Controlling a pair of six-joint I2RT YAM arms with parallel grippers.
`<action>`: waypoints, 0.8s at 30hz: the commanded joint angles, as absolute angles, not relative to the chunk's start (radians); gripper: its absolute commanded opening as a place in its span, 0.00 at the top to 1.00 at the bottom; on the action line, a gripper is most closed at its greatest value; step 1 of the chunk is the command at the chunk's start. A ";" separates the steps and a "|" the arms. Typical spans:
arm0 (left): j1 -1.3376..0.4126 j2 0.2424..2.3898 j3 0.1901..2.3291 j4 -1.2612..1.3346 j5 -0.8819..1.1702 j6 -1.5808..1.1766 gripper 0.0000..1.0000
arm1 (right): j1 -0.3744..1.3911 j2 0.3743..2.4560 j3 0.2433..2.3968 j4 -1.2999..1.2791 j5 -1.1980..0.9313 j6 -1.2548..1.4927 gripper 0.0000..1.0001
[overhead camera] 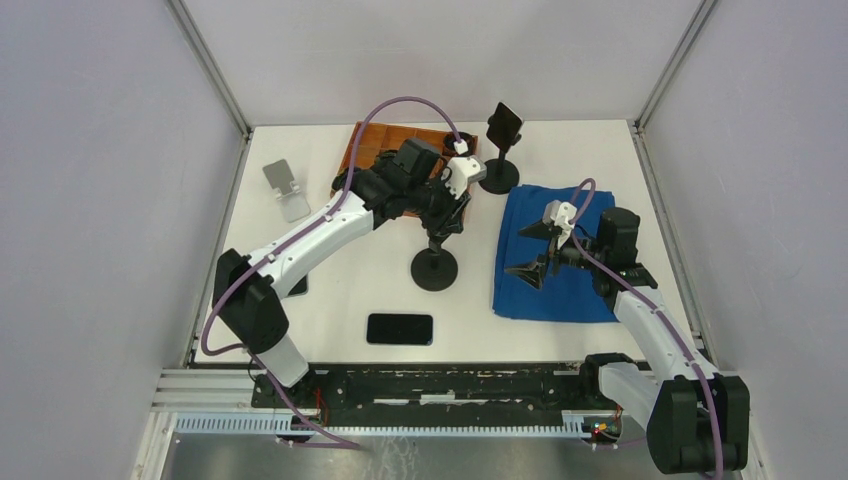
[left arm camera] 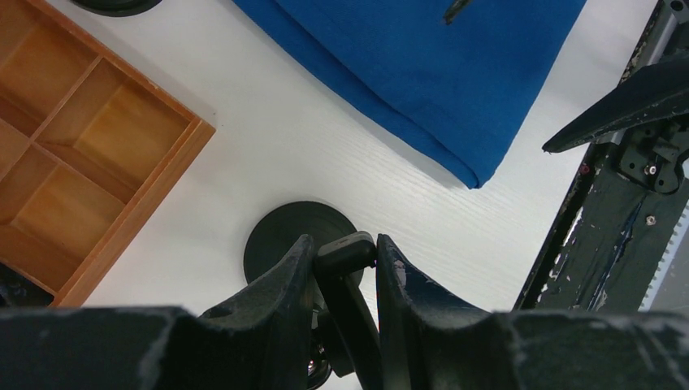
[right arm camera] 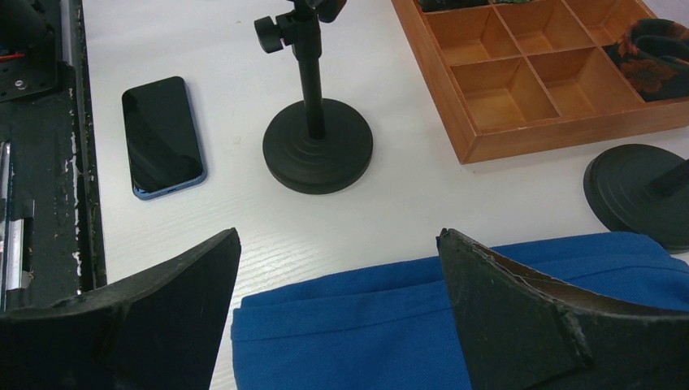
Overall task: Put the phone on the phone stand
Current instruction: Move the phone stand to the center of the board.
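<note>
The phone, black-screened with a blue edge, lies flat near the table's front edge. A black phone stand with a round base stands upright in the middle of the table. My left gripper is shut on the stand's flat black head piece; its base shows below the fingers. My right gripper hovers open and holds nothing, over the near-left corner of a blue cloth.
A wooden compartment tray sits at the back. A second black stand stands behind the cloth. A silver folding stand is at back left. The metal rail runs along the front.
</note>
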State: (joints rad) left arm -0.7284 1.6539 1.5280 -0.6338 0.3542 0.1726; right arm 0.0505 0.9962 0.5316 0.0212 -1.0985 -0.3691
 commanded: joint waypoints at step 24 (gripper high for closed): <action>-0.759 1.380 1.442 -0.423 0.089 -0.039 0.28 | 0.054 0.995 0.575 0.026 -1.104 -0.389 0.02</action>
State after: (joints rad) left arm -0.7551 1.5120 1.4853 -0.5220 0.1677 0.0811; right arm 0.0505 0.9962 0.5350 0.0204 -1.0981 -0.3725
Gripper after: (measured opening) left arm 0.712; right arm 0.979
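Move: The phone stand, upright near the board's centre with its holder still pinched by the left fingers, has its middle about 10 cm straight below that hand. The flat phone lies some 14 cm back and 8 cm left of the hand, the wooden box about 24 cm ahead and 8 cm left, the other stand 23 cm ahead and 16 cm right; all rest on the table some 20 cm below. From the right hand, the phone stand is about 4 cm ahead, 20 cm left and slightly lower. The phone stand is first still held by its holder while the left hand eases scarcely 1 cm right; then the left fingers open to about twice their gap and let go. The open hand slips forward a little and lifts about 5 cm, veering slightly left at the end and turning some 15 degrees, partly counter-clockwise, as the fingertips clear the holder. ##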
